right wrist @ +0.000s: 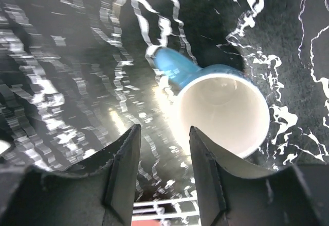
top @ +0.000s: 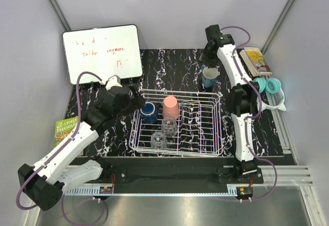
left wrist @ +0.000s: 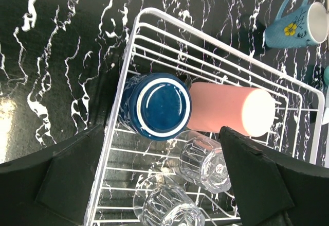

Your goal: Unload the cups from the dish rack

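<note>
The white wire dish rack (top: 205,133) sits mid-table. Inside it lie a dark blue cup (top: 149,111), a salmon-pink tumbler (top: 170,106) and two clear glasses (top: 169,126) (top: 159,142). My left gripper (top: 138,100) hovers open over the rack's left end. In the left wrist view the blue cup (left wrist: 162,105) shows bottom-up just ahead of the left gripper (left wrist: 162,132), with the tumbler (left wrist: 226,110) beside it. The teal mug (top: 209,76) stands upright on the table behind the rack. My right gripper (right wrist: 163,133) is open beside the mug (right wrist: 221,115), nothing between its fingers.
A whiteboard (top: 103,53) lies at the back left. A green book (top: 66,131) rests off the mat's left edge. At the right are another book (top: 255,61) and teal tape rolls (top: 270,86). The rack's rim (left wrist: 154,15) passes under the left wrist.
</note>
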`<move>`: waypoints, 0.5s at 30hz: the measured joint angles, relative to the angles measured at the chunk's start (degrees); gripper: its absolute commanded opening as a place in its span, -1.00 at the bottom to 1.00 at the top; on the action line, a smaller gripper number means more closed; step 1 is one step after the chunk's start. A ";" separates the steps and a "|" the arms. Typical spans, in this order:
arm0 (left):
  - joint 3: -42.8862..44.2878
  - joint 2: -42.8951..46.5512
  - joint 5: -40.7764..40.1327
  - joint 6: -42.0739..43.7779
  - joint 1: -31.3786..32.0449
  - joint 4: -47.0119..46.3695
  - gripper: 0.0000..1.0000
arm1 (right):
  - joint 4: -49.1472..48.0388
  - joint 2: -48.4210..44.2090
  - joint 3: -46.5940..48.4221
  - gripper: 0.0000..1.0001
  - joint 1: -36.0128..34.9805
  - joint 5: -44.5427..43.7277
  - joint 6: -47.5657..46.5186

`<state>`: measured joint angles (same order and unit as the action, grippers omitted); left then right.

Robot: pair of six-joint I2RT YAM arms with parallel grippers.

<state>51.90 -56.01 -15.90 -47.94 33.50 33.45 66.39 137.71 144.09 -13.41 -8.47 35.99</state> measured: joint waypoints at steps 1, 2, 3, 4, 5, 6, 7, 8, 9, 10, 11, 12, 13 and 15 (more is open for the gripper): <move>0.00 0.42 -0.31 0.15 0.00 0.00 0.98 | -0.33 -1.11 0.00 0.07 0.00 0.09 0.02; 0.00 0.90 -0.68 0.39 0.00 0.00 0.98 | -0.83 -2.58 -0.31 0.11 -0.04 0.42 0.02; 0.00 1.36 -1.11 0.85 0.00 -0.04 0.98 | -1.55 -4.48 -1.14 0.35 -0.15 0.70 0.02; 0.02 1.73 -1.60 1.40 0.00 -0.07 0.98 | -2.58 -6.91 -2.56 0.46 -0.24 0.96 -0.07; 0.07 1.90 -2.16 2.05 0.00 -0.04 0.98 | -3.93 -9.88 -4.92 0.56 -0.37 1.25 -0.28; 0.20 1.84 -2.60 2.71 0.00 0.04 0.98 | -5.16 -12.70 -7.41 0.63 -0.70 1.29 -0.46; 0.50 1.22 -3.13 3.56 0.00 0.44 0.98 | -7.13 -16.74 -11.28 0.77 -1.22 1.07 -1.18; 1.25 0.26 -3.72 4.46 0.00 1.20 0.98 | -9.51 -21.16 -15.91 0.82 -2.14 0.68 -1.88; 2.34 -1.42 -4.13 5.62 0.00 1.73 0.98 | -12.55 -26.47 -21.86 0.85 -3.61 0.33 -2.67; 2.99 -2.73 -4.33 6.32 0.00 1.84 0.98 | -14.75 -31.01 -26.47 0.91 -5.42 -0.15 -3.13; 3.98 -4.50 -4.39 7.30 0.00 2.23 0.98 | -16.90 -34.47 -30.40 0.92 -6.95 -0.57 -3.52; 4.48 -5.70 -4.39 7.89 0.00 2.36 0.98 | -20.26 -38.91 -35.74 0.93 -9.05 -0.94 -4.00; 4.94 -6.97 -4.37 8.59 0.00 2.51 0.98 | -22.18 -42.84 -40.26 0.93 -11.28 -1.07 -4.39; 5.46 -9.05 -4.26 9.55 0.00 2.99 0.98 | -25.68 -49.46 -48.72 0.93 -14.99 -1.01 -4.98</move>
<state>57.36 -65.06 -20.16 -38.39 33.50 36.45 40.71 88.25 95.37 -28.40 -9.47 31.00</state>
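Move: The light blue mug, already standing free, is level with the right hand, about 3 cm to its right and 10 below. From that hand the pink cup lies some 19 cm back, 19 left and 8 below, and the dark blue cup about 21 back, 30 left and 8 below. The dark blue cup is some 6 cm ahead of the left hand, 2 right and 13 below. From the left hand the pink cup is about 8 ahead and 13 right, and the nearest glass roughly 2 back and 12 right. From the light blue mug, already released, the right hand rises quickly about 15 cm, then swings back a similar distance and some 7 cm left towards the pink cup's side of the rack, its half-open fingers spreading wide and tipping up. Over the dark blue cup, the wide-open left hand lifts slightly leftward, then eases forward and down towards the cup, its left side rolling up. ##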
